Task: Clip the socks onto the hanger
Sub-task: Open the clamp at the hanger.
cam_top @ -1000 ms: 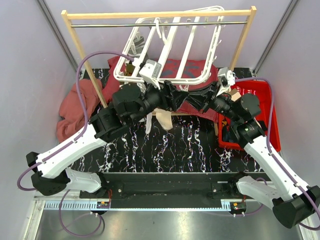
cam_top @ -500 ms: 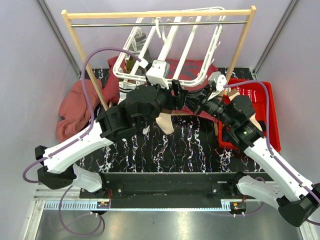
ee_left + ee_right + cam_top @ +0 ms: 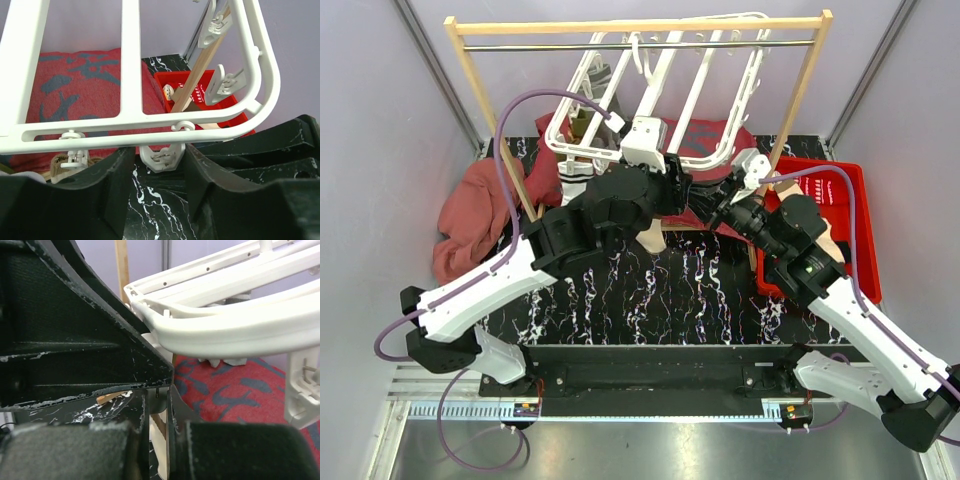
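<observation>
The white hanger hangs tilted from the wooden rail. My left gripper is at its near rim. In the left wrist view the hanger's rim crosses above my left gripper, which is open, its fingers close on either side of a dangling clip. My right gripper comes in from the right, just under the same rim. It is shut on a beige sock that hangs down. Other socks hang clipped at the hanger's far left.
The wooden rail frame holds the hanger, with posts left and right. Red cloths lie at the left and under the hanger. A red bin stands at the right. My left arm's black body is close to my right gripper.
My left arm has risen and shifted right to the hanger's near rim, and its jaws have narrowed around a clip. My right gripper has moved in closer, the sock still in it.
</observation>
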Controlling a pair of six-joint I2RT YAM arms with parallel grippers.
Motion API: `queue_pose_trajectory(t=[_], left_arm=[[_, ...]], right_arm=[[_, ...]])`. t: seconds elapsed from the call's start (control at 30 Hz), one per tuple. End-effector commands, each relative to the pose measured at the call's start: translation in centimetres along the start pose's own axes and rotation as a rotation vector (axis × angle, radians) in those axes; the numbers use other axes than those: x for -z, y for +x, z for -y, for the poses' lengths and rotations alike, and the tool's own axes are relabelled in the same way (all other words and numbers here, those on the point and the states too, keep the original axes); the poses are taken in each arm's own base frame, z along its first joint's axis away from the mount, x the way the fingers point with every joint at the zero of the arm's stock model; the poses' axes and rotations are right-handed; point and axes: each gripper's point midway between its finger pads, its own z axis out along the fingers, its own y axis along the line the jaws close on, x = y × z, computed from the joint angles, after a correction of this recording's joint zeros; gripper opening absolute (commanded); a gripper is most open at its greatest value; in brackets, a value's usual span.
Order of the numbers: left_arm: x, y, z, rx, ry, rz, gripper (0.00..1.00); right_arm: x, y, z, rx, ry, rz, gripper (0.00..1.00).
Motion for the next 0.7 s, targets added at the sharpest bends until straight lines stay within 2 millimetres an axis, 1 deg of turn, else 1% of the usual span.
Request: queue_pose_trajectory(t=[0.0,0.17,0.27,0.3,0.33,0.37,0.4,0.43,0.47,0.5,0.53,0.57,0.6,0.63,0.67], left_arm=[[0.1,-4.7,0.2,0.084,-0.019,0.137,0.43],[-0.2,-4.4,-0.1,0.072,-0.041,0.136,0.33],[-0.3,-4.4,-0.4,0.056,-0.056,0.139,0.24],[-0.3,-4.3,-0.4,0.047,-0.059,0.137,0.19],[-0.4,-4.0,-0.5,0.042,-0.064,0.133,0.17],[-0.4,-3.9,-0.6,0.037,-0.065,0.131,0.15],[-0.4,-3.7,-0.6,0.031,-0.066,0.128,0.13],[-0.5,-3.5,-0.7,0.027,-0.066,0.125,0.09],[-0.5,-3.3,-0.7,0.024,-0.067,0.122,0.07],[-0.5,-3.2,-0.8,0.018,-0.067,0.121,0.05],[-0.6,-3.1,-0.8,0.016,-0.069,0.12,0.01],[-0.7,-2.8,-0.8,0.008,-0.069,0.114,0.0],[-0.7,-2.8,-0.8,0.001,-0.067,0.114,0.0],[-0.8,-2.6,-0.8,-0.005,-0.065,0.111,0.0],[-0.9,-2.5,-0.7,-0.015,-0.065,0.108,0.0]], right_arm=[[-0.2,0.4,-0.3,0.04,0.008,-0.021,0.0],[-0.4,1.2,-0.4,0.059,0.02,-0.043,0.0],[-0.4,2.0,-0.1,0.056,0.042,-0.07,0.01],[-0.4,2.2,0.3,0.051,0.065,-0.078,0.03],[-0.2,2.6,0.5,0.041,0.079,-0.088,0.11],[0.0,3.2,0.7,0.031,0.092,-0.111,0.16],[0.2,3.3,1.1,0.022,0.121,-0.118,0.2],[0.5,3.8,1.3,-0.003,0.14,-0.131,0.28],[0.8,4.4,1.8,-0.013,0.172,-0.151,0.32],[1.2,4.6,1.7,-0.024,0.179,-0.156,0.39],[1.6,4.8,2.1,-0.037,0.207,-0.163,0.49],[2.1,5.7,2.2,-0.064,0.226,-0.199,0.54],[2.7,5.7,2.7,-0.067,0.264,-0.206,0.58],[3.4,6.8,2.9,-0.079,0.286,-0.257,0.62],[4.0,7.1,3.5,-0.08,0.329,-0.277,0.69]])
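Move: The empty clamp on the hanger's front rail already sits between the left hand's part-open fingers, its middle within a centimetre of the hand point, with the rail some 3 cm above. The next clamp stands about 8 cm to the left and 2 cm farther out, and the brown-and-beige sock hangs from it, its middle roughly 10 cm down. For the right hand, the empty clamp is at its shut fingertips, about 1 cm to the left and 1 cm up. The left hand stays almost in place at the front rail and closes its fingers from about half to a quarter open, squeezing the empty clamp from both sides until they meet resistance. The right hand at first keeps its nip on the clamp's lower end and eases forward and down by less than a centimetre, then spreads its fingers to more than half open, lets go and drops away about 5 cm below the clamp, drifting slightly right and turning some 10 degrees clockwise with the fingertips tipping down. ##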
